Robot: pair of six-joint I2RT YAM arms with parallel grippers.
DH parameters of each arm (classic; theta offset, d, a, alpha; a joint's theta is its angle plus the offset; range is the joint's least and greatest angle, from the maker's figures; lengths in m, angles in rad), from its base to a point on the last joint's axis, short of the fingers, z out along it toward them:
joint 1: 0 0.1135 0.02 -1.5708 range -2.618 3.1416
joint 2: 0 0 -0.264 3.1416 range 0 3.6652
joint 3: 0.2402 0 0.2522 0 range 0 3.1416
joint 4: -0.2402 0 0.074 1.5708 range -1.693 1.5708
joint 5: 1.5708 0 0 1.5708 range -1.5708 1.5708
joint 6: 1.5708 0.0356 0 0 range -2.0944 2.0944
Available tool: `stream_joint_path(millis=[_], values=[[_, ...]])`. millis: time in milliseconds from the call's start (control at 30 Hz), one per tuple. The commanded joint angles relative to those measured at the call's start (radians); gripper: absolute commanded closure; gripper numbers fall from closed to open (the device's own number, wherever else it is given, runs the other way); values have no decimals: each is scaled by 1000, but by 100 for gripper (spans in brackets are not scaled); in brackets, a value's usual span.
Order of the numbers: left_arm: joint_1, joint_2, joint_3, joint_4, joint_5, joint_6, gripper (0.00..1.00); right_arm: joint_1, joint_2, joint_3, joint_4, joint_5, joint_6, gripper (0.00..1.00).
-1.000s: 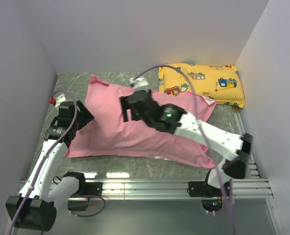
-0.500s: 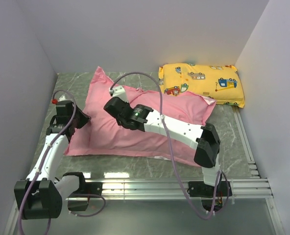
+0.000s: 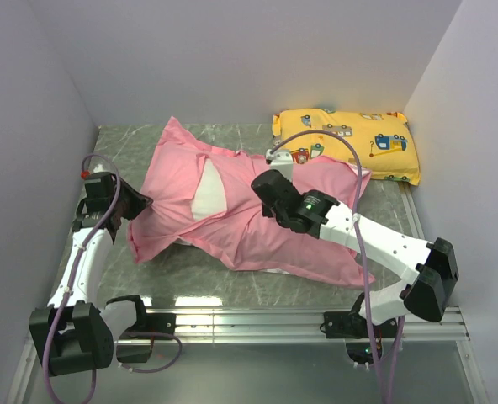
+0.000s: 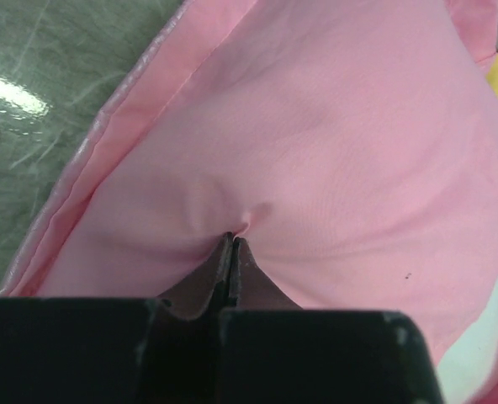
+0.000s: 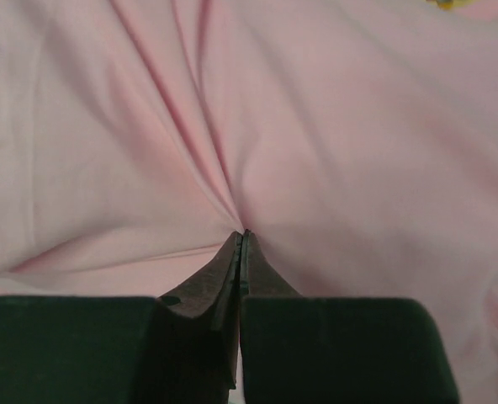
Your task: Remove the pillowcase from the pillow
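The pink pillowcase [image 3: 253, 242] lies rumpled across the middle of the table. A slit in its top gapes, and the white pillow [image 3: 205, 194] shows through it. My left gripper [image 3: 142, 205] is shut on the cover's left edge; in the left wrist view the pillowcase [image 4: 333, 143] puckers at the closed tips of the left gripper [image 4: 234, 238], and a patch of the pillow [image 4: 480, 353] shows at lower right. My right gripper [image 3: 257, 185] is shut on the cover just right of the slit; creases in the pillowcase [image 5: 358, 143] run into the tips of the right gripper [image 5: 242, 233].
A smaller yellow pillow with cartoon vehicles [image 3: 350, 141] lies at the back right, touching the pink cover's far corner. Pale walls close in the left, back and right. A metal rail [image 3: 257, 320] runs along the near edge of the grey marble table [image 3: 123, 143].
Both grippers have shut on the pink fabric. The right gripper has pulled back to the right, dragging the cover so that the slit opened and bared the white pillow.
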Motion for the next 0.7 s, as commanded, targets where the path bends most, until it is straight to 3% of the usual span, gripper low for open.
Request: stream_joint_path(millis=[0,133,200,233,267,400,500,667], values=[[24,5,47,-15,-42,61,99,-68,-18,-120,6,58,24,100],[0,-7,114,-30,21,126,98,-60,15,-170,84,-28,25,100],[-63,-18,171,-67,-46,162,89,-57,35,-173,106,-51,27,100],[-90,-26,184,-79,-71,173,81,-57,54,-172,111,-54,27,100],[-121,-44,194,-89,-99,188,63,-54,61,-172,115,-56,27,100],[-326,-50,265,-136,-249,208,33,-56,84,-178,141,-82,30,100],[-469,-23,297,-164,-359,214,25,-54,92,-178,152,-96,36,100],[-609,58,316,-198,-524,211,24,-54,98,-175,154,-90,30,100]])
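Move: The exposed patch of white pillow, showing through the gap in the pink pillowcase, lies about 16 cm to the right of the left hand, 2 cm farther out and some 3 cm lower. From that hand, the pillowcase's far left corner is 23 cm ahead and 6 cm right, its near left corner 14 cm back and 3 cm left, both about 8 cm below. From the right hand the patch is 16 cm left, 4 cm ahead and 9 cm down. Straight down by some 6 cm goes the right hand, still pinching the pillowcase, then it holds there. The left hand opens wide and lets go of the cloth at the left end, rises and swings right, about 11 cm across, towards the exposed white pillow, turning some 20 degrees clockwise with its left side rolling up. ##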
